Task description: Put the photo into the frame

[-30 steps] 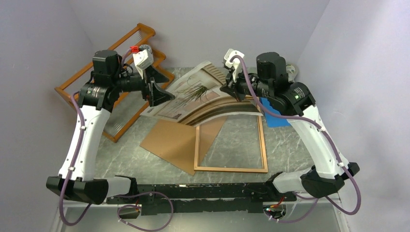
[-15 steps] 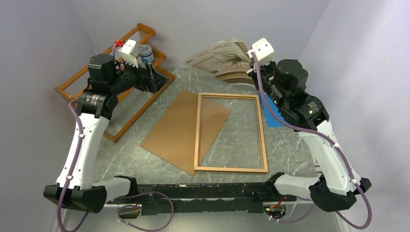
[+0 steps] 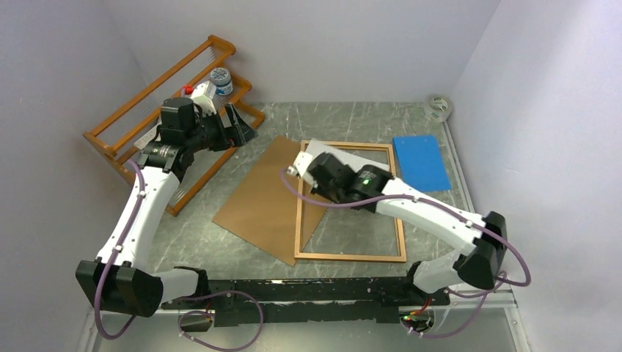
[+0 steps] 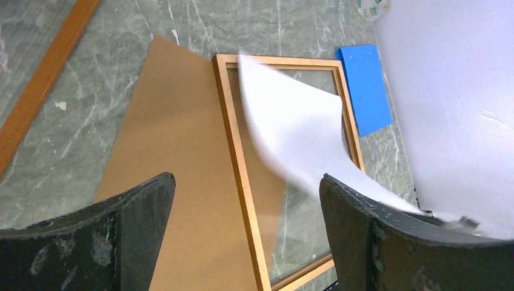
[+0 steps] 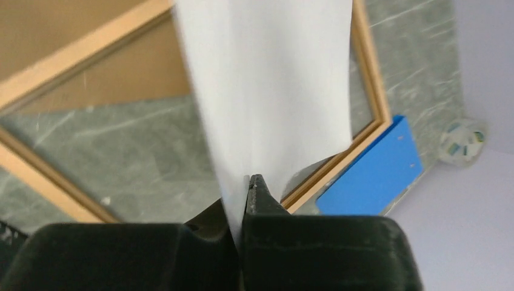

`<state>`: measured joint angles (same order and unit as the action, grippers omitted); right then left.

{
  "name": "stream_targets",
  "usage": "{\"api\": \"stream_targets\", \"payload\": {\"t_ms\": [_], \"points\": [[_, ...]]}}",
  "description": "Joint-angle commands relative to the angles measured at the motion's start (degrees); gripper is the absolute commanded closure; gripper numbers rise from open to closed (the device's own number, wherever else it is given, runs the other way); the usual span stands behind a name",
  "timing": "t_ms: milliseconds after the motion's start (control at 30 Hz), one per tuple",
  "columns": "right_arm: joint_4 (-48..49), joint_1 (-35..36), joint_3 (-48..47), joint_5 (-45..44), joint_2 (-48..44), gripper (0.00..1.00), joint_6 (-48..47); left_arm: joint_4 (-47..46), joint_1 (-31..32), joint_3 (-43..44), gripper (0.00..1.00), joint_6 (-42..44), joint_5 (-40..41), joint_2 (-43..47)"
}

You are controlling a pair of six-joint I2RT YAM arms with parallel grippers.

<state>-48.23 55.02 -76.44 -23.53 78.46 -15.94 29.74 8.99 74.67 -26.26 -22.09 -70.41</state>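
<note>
The photo (image 3: 350,155) shows its white back and hangs over the far part of the frame (image 3: 400,220), a thin light-wood rectangle with a glass pane lying flat. My right gripper (image 3: 323,169) reaches across the frame and is shut on the photo's edge; the right wrist view shows the photo (image 5: 273,91) pinched at the fingertips (image 5: 257,185) above the frame's rail (image 5: 370,91). My left gripper (image 3: 238,128) is open and empty at the far left. In its view the gripper (image 4: 245,185) looks down on the photo (image 4: 297,127) and the frame (image 4: 242,182).
A plain brown backing board (image 3: 260,198) lies partly under the frame's left side. A blue sheet (image 3: 420,161) lies right of the frame, with a tape roll (image 3: 438,106) in the far right corner. An orange wooden rack (image 3: 147,110) with a bottle (image 3: 218,79) stands at the far left.
My right arm has swung the photo from high at the back down over the frame, white side up. The left arm, clear of the photo, has drawn back towards the rack.
</note>
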Motion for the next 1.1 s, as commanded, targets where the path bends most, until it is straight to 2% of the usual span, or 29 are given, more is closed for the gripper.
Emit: {"api": "stream_targets", "payload": {"t_ms": [0,233,400,533,633,1067], "points": [[-6.7,3.8,1.9,-0.3,2.1,1.0,4.5,-3.3,0.1,-1.7,0.06,-2.7,1.0,0.0],[-6.2,5.9,6.7,1.8,5.3,1.0,5.4,-5.9,0.1,-5.4,0.08,-5.0,-1.8,-1.5],[-1.5,7.9,10.7,-3.7,5.5,1.0,4.9,-5.8,0.1,-7.6,0.07,-6.6,-2.3,-2.4],[6.3,11.6,16.1,-12.6,2.9,1.0,3.8,-6.6,0.1,-9.9,0.07,-8.1,-3.2,-2.6],[10.9,12.8,20.5,-15.7,0.7,1.0,2.7,-7.9,0.1,-11.9,0.07,-9.0,-4.7,-2.8],[24.1,12.8,34.0,-15.2,-7.7,1.0,-9.9,-9.5,0.1,-14.0,0.08,-9.5,-8.1,-3.7]]}}
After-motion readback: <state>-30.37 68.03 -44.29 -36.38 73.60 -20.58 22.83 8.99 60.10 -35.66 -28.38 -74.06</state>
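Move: The right gripper already holds the near edge of the photo, white back up, over the frame: the frame's middle is about 2 cm ahead, 5 cm to its right and 21 cm below. The brown backing board's middle is some 14 cm to this hand's left and 1 cm ahead; the blue sheet is some 29 cm right and 13 cm ahead. From the empty left hand, the frame's middle is roughly 26 cm right, 7 cm back and 30 cm below. Keep the right fingers shut on the photo's near edge and lower it some 12 cm into the frame, drawing back about 5 cm towards the near rail in the first half, while rolling the hand's left side down about 15 degrees. Meanwhile bring the open left gripper down about 10 cm beside the frame, tipping its fingers downward; it touches nothing. ##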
